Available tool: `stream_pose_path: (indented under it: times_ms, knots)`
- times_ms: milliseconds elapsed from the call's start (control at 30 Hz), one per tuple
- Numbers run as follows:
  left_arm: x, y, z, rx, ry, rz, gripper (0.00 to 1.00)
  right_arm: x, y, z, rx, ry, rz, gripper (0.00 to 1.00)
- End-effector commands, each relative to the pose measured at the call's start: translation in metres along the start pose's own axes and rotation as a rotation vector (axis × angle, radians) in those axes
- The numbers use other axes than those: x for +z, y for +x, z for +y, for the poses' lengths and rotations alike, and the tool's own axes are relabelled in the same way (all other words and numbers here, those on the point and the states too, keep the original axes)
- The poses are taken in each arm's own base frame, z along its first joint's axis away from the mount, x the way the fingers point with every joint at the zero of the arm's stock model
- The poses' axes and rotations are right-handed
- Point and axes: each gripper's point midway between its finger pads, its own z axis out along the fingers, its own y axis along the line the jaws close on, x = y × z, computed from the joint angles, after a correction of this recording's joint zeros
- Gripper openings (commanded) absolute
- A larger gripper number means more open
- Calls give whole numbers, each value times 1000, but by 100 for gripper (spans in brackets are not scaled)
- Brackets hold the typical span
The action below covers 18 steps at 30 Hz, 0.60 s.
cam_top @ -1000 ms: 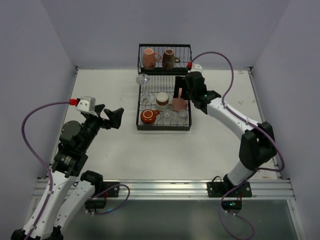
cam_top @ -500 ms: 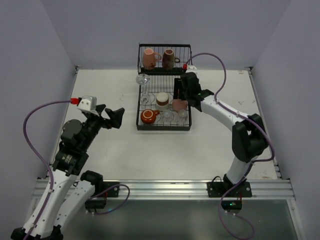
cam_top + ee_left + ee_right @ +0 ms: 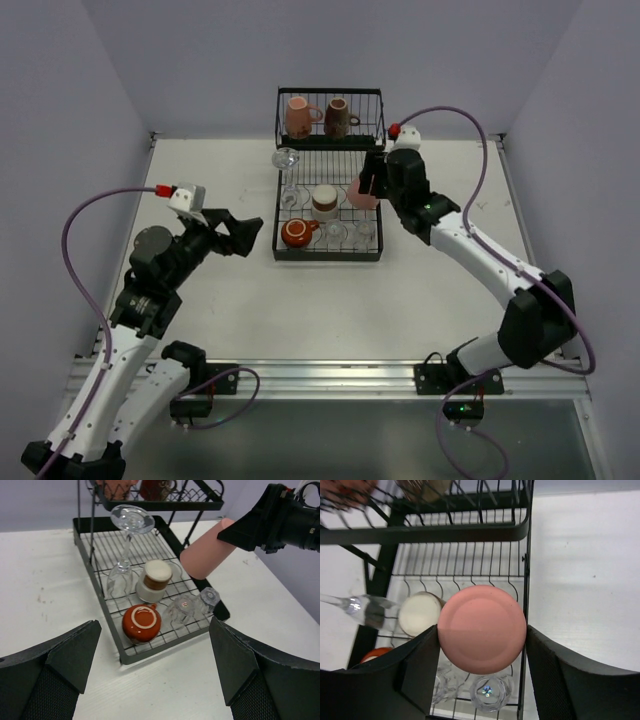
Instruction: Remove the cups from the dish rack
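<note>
My right gripper (image 3: 370, 186) is shut on the tall salmon tumbler (image 3: 206, 556). It holds the tumbler tilted in the air over the right side of the black dish rack (image 3: 328, 256). The tumbler's base (image 3: 482, 629) faces the right wrist camera between both fingers. On the flat tier sit a white-and-brown cup (image 3: 324, 203), an orange-red cup (image 3: 295, 232), two small clear glasses (image 3: 348, 233) and a stemmed glass (image 3: 131, 519). A pink mug (image 3: 298, 115) and a dark brown mug (image 3: 337, 117) stand in the raised tier. My left gripper (image 3: 240, 232) hangs open left of the rack, holding nothing.
White tabletop (image 3: 450, 290) stretches to the right, left and front of the rack. The rack's raised tier stands at the back against the wall. Purple cables loop off both wrists.
My right gripper closed on the salmon tumbler and lifted it off the flat tier, tilting it. The left arm swung a little right toward the rack, still open.
</note>
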Motion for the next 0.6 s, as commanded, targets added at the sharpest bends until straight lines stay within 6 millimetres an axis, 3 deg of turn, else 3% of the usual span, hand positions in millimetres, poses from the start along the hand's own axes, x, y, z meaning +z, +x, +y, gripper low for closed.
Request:
stream_pose_path:
  times_ms: [0,100,133,200,233,300,333,400,433,500,567]
  knots:
    - [-6,-36,-41,-51,176,-54,100,-43,-57,14,108,-105,-184,49]
    - [-8,-41,-65,-102,303,-48,96,-75,-60,24,186,-218,-210,48]
    - [-9,-41,-73,-150,340,-42,93,-90,-56,21,214,-249,-222,47]
    - [-9,-44,-87,-188,428,-53,83,-112,-56,36,282,-374,-229,47]
    - [-10,-43,-96,-248,471,-40,81,-117,-41,35,301,-402,-205,47]
    - [-9,-42,-111,-282,549,-42,75,-150,-49,44,366,-524,-235,46]
    - [-8,-37,-126,-318,598,-11,74,-153,-37,42,382,-535,-218,46]
    - [-4,-39,-138,-336,608,-17,74,-180,-42,43,431,-610,-242,45]
    - [-5,-34,-155,-347,646,11,74,-183,-35,41,445,-622,-233,45]
    - [1,-31,-165,-366,635,22,74,-204,-39,39,471,-662,-263,45]
    - [9,-21,-175,-396,633,63,74,-211,-36,36,475,-670,-272,45]
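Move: The pink cup, already held by the right gripper just above the rack, lies about 22 cm ahead of the left hand, 29 cm to its right and 10 cm lower. The red cup is some 17 cm ahead of the left hand, 10 cm right and 25 cm below. From the right hand, the left gripper is about 17 cm back, 30 cm left and 7 cm higher. The white-brown cup stands 9 cm ahead, 12 cm left and 17 cm below that hand; the nearest clear glass is almost straight below, 18 cm down. Keep the right fingers shut on the pink cup and draw it up and back, then almost level back, about 16 cm back and 9 cm up in all, rolling the left side up some 35 degrees while swinging the fingertips left and levelling them. Bring the left gripper right towards the cup, also back and up, turning it clockwise and narrowing its opening by a quarter. ##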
